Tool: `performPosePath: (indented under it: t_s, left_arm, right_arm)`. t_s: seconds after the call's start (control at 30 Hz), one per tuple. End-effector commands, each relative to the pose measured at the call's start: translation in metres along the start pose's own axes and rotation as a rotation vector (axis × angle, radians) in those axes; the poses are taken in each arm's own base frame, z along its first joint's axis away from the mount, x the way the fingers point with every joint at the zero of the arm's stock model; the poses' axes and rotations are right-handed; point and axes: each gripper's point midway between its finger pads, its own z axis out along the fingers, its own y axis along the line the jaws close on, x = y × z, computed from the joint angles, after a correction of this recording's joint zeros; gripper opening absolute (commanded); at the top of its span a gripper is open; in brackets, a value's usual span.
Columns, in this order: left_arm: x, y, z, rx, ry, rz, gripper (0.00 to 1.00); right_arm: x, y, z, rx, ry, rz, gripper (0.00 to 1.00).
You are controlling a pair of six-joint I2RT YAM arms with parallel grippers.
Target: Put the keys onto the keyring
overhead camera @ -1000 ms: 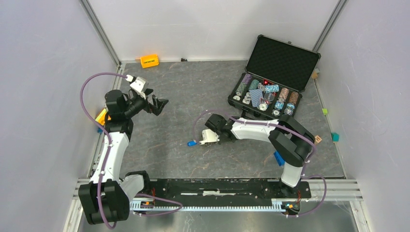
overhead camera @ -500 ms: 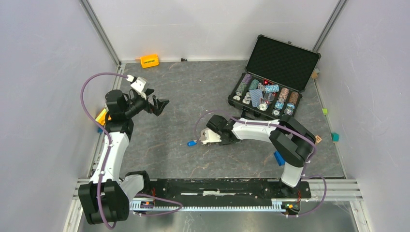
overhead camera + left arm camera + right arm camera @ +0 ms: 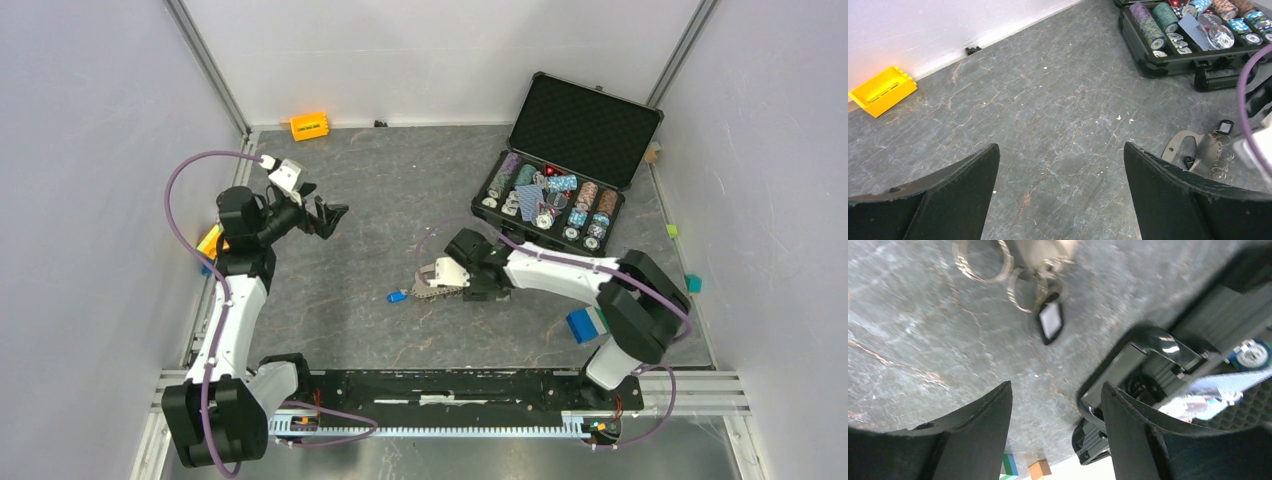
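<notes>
The grey-beige keyring (image 3: 430, 291) lies flat mid-table, with the blue key (image 3: 397, 296) just left of it. My right gripper (image 3: 490, 286) is low beside its right end, open and empty. The right wrist view shows those jaws (image 3: 1057, 385) apart, with the keyring's edge (image 3: 1043, 247), metal split rings (image 3: 983, 260) and the black key (image 3: 1050, 322) beyond them. My left gripper (image 3: 325, 215) is up at the left, open and empty (image 3: 1061, 145). Its view shows the keyring (image 3: 1182, 146) and black key (image 3: 1224, 126) at far right.
An open black case (image 3: 622, 196) of poker chips stands at the back right, close behind the right gripper. An orange block (image 3: 309, 126) lies by the back wall. A blue block (image 3: 583, 325) and small coloured blocks (image 3: 693, 283) lie at right.
My right arm has swung to the right and its gripper has drawn back off the keyring, which now shows. The blue key and the left arm have not moved.
</notes>
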Motion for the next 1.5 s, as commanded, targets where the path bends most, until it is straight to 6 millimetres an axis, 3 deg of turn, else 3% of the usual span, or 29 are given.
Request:
performPosePath:
  t_s: [0.0, 0.2, 0.4, 0.53, 0.67, 0.77, 0.87, 1.03, 1.3, 1.47]
  left_arm:
    - [-0.018, 0.009, -0.004, -0.077, -0.054, 0.008, 1.00]
    - [-0.021, 0.023, -0.006, -0.188, -0.107, -0.065, 1.00]
    - [-0.026, 0.032, -0.014, -0.268, -0.122, -0.102, 1.00]
    - [-0.031, 0.035, -0.018, -0.300, -0.141, -0.118, 1.00]
    - [-0.036, 0.028, -0.021, -0.279, -0.131, -0.121, 1.00]
    - [-0.036, 0.023, -0.028, -0.280, -0.118, -0.110, 1.00]
    - [-0.034, 0.018, -0.037, -0.300, -0.106, -0.128, 1.00]
    - [-0.026, 0.006, -0.048, -0.298, -0.071, -0.138, 1.00]
    - [-0.030, -0.001, -0.058, -0.308, -0.159, -0.053, 1.00]
    - [-0.018, 0.000, -0.058, -0.326, -0.177, -0.054, 1.00]
  right_arm:
    - [-0.002, -0.026, -0.028, 0.059, -0.137, 0.135, 0.71]
    - [-0.002, -0.062, -0.054, 0.168, -0.318, 0.281, 0.75]
    - [0.011, -0.096, -0.078, 0.306, -0.479, 0.459, 0.77]
    - [0.026, -0.121, -0.103, 0.433, -0.588, 0.584, 0.80]
    - [0.049, -0.138, -0.124, 0.541, -0.630, 0.733, 0.96]
    - [0.069, -0.147, -0.136, 0.625, -0.628, 0.835, 0.98]
    - [0.090, -0.151, -0.145, 0.709, -0.617, 0.940, 0.98]
    - [0.107, -0.148, -0.155, 0.815, -0.668, 1.033, 0.98]
    - [0.091, -0.136, -0.151, 0.786, -0.785, 0.980, 0.98]
    - [0.083, -0.133, -0.158, 0.765, -0.847, 0.957, 0.98]
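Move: The right hand has already let go and hangs about 3 cm above the table. The black fob lies some 2 cm left of it and 2 cm ahead, with the keyring's metal handle about 11 cm left and 1 cm ahead. The blue tag is about 20 cm left and 2 cm back. The chip case's middle is about 18 cm ahead and 12 cm right. From the left hand, the keyring lies some 24 cm right, 7 cm back and 23 cm below. Touching nothing, the right hand rises about 18 cm away from the fob and keyring, moving roughly 8 cm right and 6 cm forward to end near and well above the chip case's handle. Its fingers swing up from pointing down to nearly level and forward while opening fully. The empty left hand turns about 20 degrees counter-clockwise, shifts some 3 cm left and slightly up, then draws back 5 cm, fingers staying wide open. ##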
